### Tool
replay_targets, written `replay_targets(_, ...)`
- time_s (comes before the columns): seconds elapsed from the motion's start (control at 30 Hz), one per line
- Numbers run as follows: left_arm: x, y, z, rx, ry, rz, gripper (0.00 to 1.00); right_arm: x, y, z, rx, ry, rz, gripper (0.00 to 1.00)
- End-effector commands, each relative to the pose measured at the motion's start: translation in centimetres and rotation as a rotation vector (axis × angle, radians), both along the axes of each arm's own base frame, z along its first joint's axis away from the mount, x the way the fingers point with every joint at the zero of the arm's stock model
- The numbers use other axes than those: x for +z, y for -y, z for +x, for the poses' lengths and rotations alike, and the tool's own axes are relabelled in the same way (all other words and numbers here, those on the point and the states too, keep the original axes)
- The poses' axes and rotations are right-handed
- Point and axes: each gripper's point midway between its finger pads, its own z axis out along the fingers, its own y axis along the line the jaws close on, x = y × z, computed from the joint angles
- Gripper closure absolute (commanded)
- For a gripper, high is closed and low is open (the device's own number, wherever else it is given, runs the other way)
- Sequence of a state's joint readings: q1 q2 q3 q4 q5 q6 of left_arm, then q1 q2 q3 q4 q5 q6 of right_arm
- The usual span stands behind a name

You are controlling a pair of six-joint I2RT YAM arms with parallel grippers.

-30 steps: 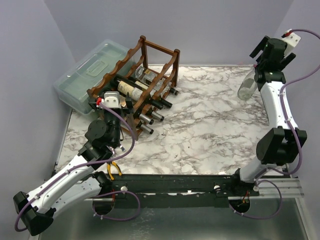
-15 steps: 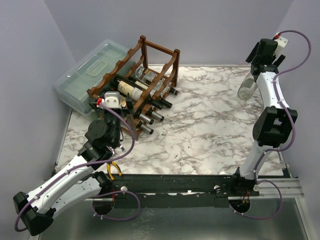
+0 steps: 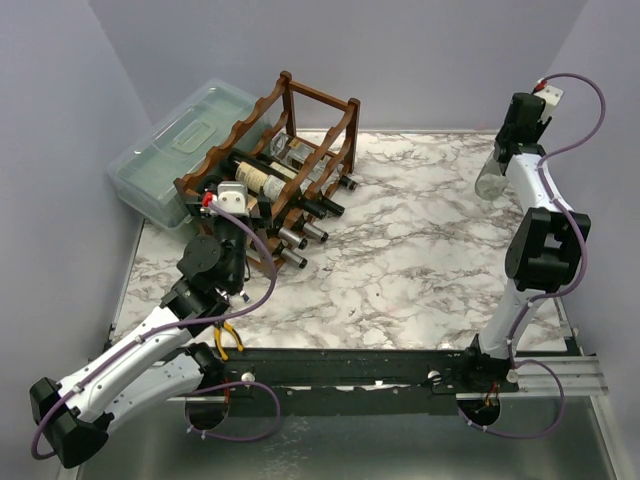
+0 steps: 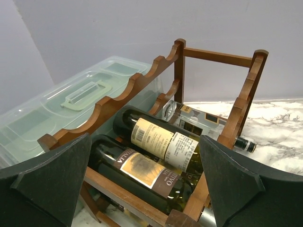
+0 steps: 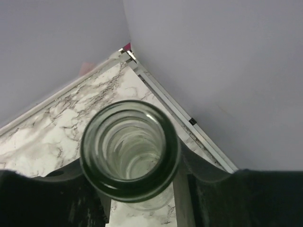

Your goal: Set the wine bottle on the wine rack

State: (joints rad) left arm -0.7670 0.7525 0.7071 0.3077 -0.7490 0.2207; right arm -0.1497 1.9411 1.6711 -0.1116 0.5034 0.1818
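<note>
The wine bottle (image 3: 489, 176), clear glass, stands at the table's far right corner. My right gripper (image 3: 517, 128) has come down over its top. In the right wrist view I look straight into its open mouth (image 5: 130, 150), and my right gripper (image 5: 133, 176) has both dark fingers pressed against the neck from either side. The wine rack (image 3: 300, 148), dark reddish-brown wood with wavy rails, stands at the far left and holds several bottles (image 4: 163, 142). My left gripper (image 3: 232, 199) hovers just in front of the wine rack (image 4: 125, 90), and the left gripper (image 4: 144, 182) is open wide and empty.
A translucent lidded plastic box (image 3: 168, 150) sits behind the rack at the far left, and the same box (image 4: 66, 106) fills the left of the left wrist view. Yellow-handled pliers (image 3: 228, 338) lie near the left arm's base. The side walls stand close to the table's edges.
The right arm has reached further onto the bottle's top and its jaws have closed from wide open onto the neck. The left gripper has shifted slightly toward the rack.
</note>
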Motion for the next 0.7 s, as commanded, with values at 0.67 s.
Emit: replay_targets(0.67, -1.9, 11.5, -0.6, -0.560, -0.069, 0.042, 0.01, 0.9, -23.7, -11.9, 0.674, -0.032, 0.147, 0.99)
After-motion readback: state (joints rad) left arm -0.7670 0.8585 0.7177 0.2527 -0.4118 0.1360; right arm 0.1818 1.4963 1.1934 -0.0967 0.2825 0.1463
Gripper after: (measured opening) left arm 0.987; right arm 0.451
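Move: At the right hand, the clear wine bottle is already gripped by its neck, its middle some 12 cm below. The wine rack's middle lies about 58 cm left, 10 cm back and 12 cm lower; the clear bottle lying in its far end is roughly 50 cm left, level with the hand, 14 cm lower. From the empty left hand, the held bottle is about 62 cm right, 25 cm ahead, 23 cm lower, and the rack's middle 14 cm ahead, 6 cm right, 22 cm lower. Swinging the gripped bottle out of the far right corner towards the wine rack, the right hand speeds up leftward for about 20 cm while drawing back some 9 cm, staying level, turning counter-clockwise some 30 degrees and keeping its neck grip. The open left hand slides right, sinks slightly and turns clockwise towards the bottle. ##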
